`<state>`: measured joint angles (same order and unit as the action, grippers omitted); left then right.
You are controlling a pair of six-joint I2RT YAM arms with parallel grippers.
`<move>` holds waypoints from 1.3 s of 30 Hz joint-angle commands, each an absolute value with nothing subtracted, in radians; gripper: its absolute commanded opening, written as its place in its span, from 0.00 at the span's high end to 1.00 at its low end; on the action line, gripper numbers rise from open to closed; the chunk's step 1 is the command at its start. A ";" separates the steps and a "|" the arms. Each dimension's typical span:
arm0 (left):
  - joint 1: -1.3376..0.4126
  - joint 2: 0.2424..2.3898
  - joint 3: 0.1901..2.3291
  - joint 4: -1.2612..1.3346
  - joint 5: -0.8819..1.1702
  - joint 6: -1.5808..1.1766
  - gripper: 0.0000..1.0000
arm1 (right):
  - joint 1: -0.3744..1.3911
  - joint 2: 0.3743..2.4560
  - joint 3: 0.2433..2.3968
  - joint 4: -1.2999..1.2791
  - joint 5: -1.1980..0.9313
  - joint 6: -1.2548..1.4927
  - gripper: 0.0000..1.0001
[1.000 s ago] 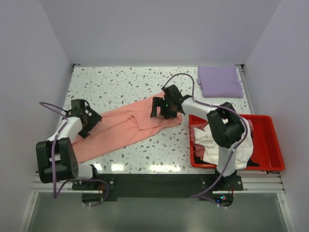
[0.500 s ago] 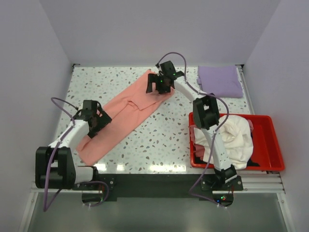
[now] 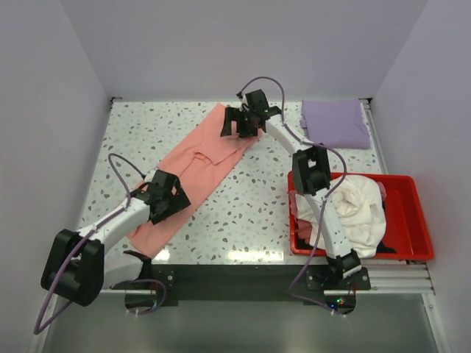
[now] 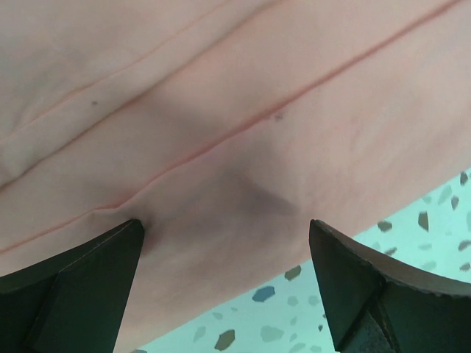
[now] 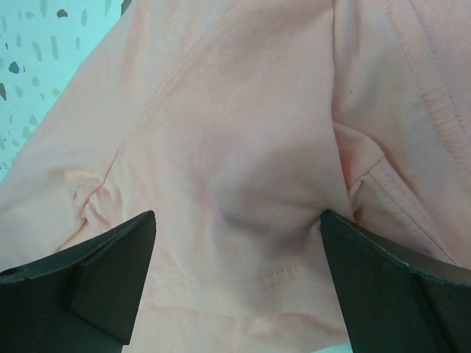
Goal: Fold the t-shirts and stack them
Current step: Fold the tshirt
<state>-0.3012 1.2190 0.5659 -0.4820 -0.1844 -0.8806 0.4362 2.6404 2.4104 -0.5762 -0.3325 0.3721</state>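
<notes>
A salmon-pink t-shirt (image 3: 197,165) lies stretched in a long diagonal strip on the speckled table (image 3: 147,129), from the near left to the far middle. My left gripper (image 3: 168,200) is open, low over the shirt's near end. In the left wrist view (image 4: 228,294) the pink cloth (image 4: 221,132) and its edge lie between the wide-apart fingers (image 4: 73,287). My right gripper (image 3: 241,125) is open over the shirt's far end. In the right wrist view (image 5: 235,294) the hemmed pink cloth (image 5: 235,147) fills the gap. A folded lavender t-shirt (image 3: 335,123) lies at the far right.
A red plastic bin (image 3: 408,220) stands at the near right. It holds a crumpled cream-white t-shirt (image 3: 357,206) with black cloth (image 3: 305,229) under it. The right arm reaches across the table from beside the bin. Side walls stand close on both sides.
The right gripper moved from the table's middle to the far edge, and the pink shirt's far end went with it. The left gripper moved right and nearer with the shirt's near end.
</notes>
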 commanded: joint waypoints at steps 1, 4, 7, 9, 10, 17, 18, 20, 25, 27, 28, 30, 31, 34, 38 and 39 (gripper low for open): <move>-0.408 1.207 0.486 -0.500 -0.124 -0.998 0.00 | 0.433 2.757 2.385 -0.678 -0.330 0.364 0.01; -0.485 1.236 0.477 -0.495 -0.111 -1.043 0.00 | 0.431 2.769 2.390 -0.654 -0.351 0.386 0.01; -0.610 1.273 0.508 -0.495 -0.101 -1.109 0.00 | 0.431 2.801 2.446 -0.646 -0.354 0.397 0.01; -0.711 1.296 0.549 -0.488 -0.109 -1.171 0.00 | 0.433 2.815 2.465 -0.611 -0.353 0.405 0.01; -0.742 1.304 0.564 -0.483 -0.113 -1.192 0.00 | 0.431 2.813 2.461 -0.589 -0.350 0.406 0.01; -0.933 1.451 0.742 -0.371 -0.147 -1.284 0.00 | 0.431 2.852 2.545 -0.545 -0.331 0.442 0.01; -0.957 1.478 0.768 -0.374 -0.146 -1.282 0.00 | 0.430 2.844 2.527 -0.514 -0.333 0.451 0.01; -0.997 1.558 0.845 -0.382 -0.146 -1.269 0.00 | 0.428 2.813 2.505 -0.493 -0.331 0.451 0.01; -1.060 1.695 0.974 -0.380 -0.153 -1.240 0.00 | 0.430 2.772 2.510 -0.538 -0.318 0.408 0.01; -1.074 1.715 1.023 -0.380 -0.164 -1.233 0.00 | 0.428 2.760 2.516 -0.570 -0.307 0.374 0.01; -1.074 1.730 1.047 -0.385 -0.167 -1.227 0.00 | 0.426 2.752 2.514 -0.580 -0.290 0.365 0.01; -1.075 1.738 1.072 -0.405 -0.179 -1.218 0.00 | 0.425 2.723 2.513 -0.603 -0.281 0.341 0.01; -1.075 1.732 1.083 -0.441 -0.192 -1.219 0.00 | 0.426 2.712 2.513 -0.612 -0.278 0.334 0.01; -1.075 1.675 1.086 -0.457 -0.227 -1.210 0.00 | 0.425 2.671 2.513 -0.637 -0.268 0.310 0.01; -1.091 1.600 1.078 -0.495 -0.270 -1.181 0.00 | 0.423 2.603 2.516 -0.653 -0.279 0.307 0.01; -1.095 1.589 1.084 -0.508 -0.275 -1.164 0.00 | 0.425 2.571 2.517 -0.653 -0.288 0.307 0.01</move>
<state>-1.0779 1.6703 1.0504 -0.4648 -0.2119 -1.2068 0.4297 2.6938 2.5225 -0.5694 -0.3016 0.3317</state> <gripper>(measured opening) 0.997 0.986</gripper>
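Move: The folded pink t-shirt lies as a slanting strip under both open grippers. Its middle is about 12 cm ahead and 8 cm right of the left hand, roughly 1 cm below it; its near end is some 14 cm back and 10 cm left. From the right hand, that middle is about 18 cm back and 15 cm left, a couple of centimetres lower. The purple shirt lies some 36 cm right of the right hand, about level with it. Rightwards and slightly back, the left hand sweeps low with open fingers bearing on the near half of the t-shirt, about 27 cm towards the red bin, turning some 25 degrees clockwise, then starts to rise. Meanwhile the right, also open, stays pressed on the far end, edging about 4 cm forward and a little left before easing partly back and right. ##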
